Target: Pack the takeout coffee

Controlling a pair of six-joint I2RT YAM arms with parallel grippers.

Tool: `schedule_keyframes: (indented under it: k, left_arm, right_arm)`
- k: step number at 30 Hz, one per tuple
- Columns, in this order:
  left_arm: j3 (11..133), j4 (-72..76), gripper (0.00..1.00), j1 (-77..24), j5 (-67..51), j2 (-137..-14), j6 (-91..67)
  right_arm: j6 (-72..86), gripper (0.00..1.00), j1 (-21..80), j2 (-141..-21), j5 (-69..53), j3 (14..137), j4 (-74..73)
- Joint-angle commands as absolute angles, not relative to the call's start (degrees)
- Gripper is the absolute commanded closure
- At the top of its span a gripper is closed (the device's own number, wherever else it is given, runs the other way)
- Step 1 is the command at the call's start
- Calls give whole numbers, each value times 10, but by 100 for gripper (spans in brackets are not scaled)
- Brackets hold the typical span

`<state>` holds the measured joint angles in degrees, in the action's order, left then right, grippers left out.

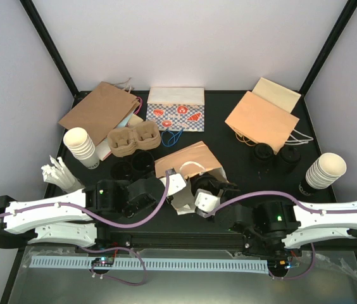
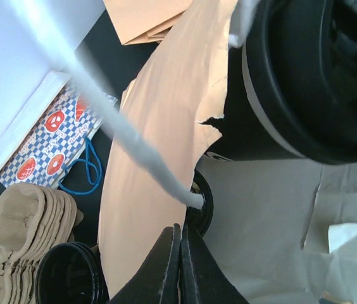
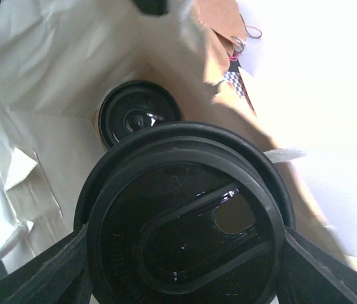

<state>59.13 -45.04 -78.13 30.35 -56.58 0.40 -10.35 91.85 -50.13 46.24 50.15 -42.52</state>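
A brown paper bag (image 1: 188, 161) stands upright at the table's middle, mouth up. My left gripper (image 1: 177, 183) (image 2: 180, 229) is shut on the edge of the bag's wall (image 2: 166, 158), beside its white handle (image 2: 134, 145). My right gripper (image 1: 211, 190) (image 3: 185, 253) is shut on a black-lidded takeout coffee cup (image 3: 185, 234) (image 2: 305, 76) at the bag's mouth. A second coffee cup (image 3: 139, 114) (image 2: 200, 202) sits deeper inside the bag. Two more cups (image 1: 142, 163) stand left of the bag and two (image 1: 262, 154) to its right.
Brown pulp carriers (image 1: 133, 139) (image 2: 20, 228) and a checkered bag (image 1: 175, 109) lie behind. Flat brown bags lie at the back left (image 1: 99, 107) and back right (image 1: 261, 120). Stacks of cream cups stand at the left (image 1: 80, 147) and right (image 1: 324, 171). White sachets (image 1: 57, 172) sit at the left.
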Motion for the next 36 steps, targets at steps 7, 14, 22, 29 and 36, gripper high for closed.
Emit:
schedule_keyframes:
  k: [7, 14, 22, 29, 36]
  left_arm:
    - [585, -373, 98, -778, 316, -571, 32]
    - [585, -338, 99, -764, 300, -571, 44]
    - [584, -324, 99, -763, 278, -581, 47]
    - [591, -329, 99, -763, 274, -595, 39]
    - [597, -340, 98, -757, 265, -584, 28]
  right_arm:
    - [-233, 40, 844, -510, 434, 451, -355]
    - [-261, 42, 825, -510, 378, 435, -349]
    - [-288, 43, 825, -536, 376, 423, -364]
    - [-304, 43, 824, -550, 371, 428, -371]
    - [-330, 43, 824, -556, 394, 413, -393]
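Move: The right hand holds a lidded cup at the bag's mouth, and the free space on the bag floor lies about 8 cm ahead, 2 cm to the left and 15 cm below. The cup already packed stands about 10 cm ahead, 6 cm left and 15 cm down from this hand. From the left hand, shut on the bag's left rim, that free space is some 5 cm ahead, 10 cm right and 16 cm down; the nearer open black cup sits about 12 cm ahead, 12 cm left and 18 cm below. The right hand lowers the held cup nearly 8 cm into the bag towards the cup already there, first also reaching some 3 cm forward and then easing slightly back, while the wrist tips over 20 degrees so the fingers point more steeply down and keep their hold. The left hand still pinches the bag's left rim and draws it about 3 cm to the right, towards the right hand, lifting a little midway and letting most of that back down. ##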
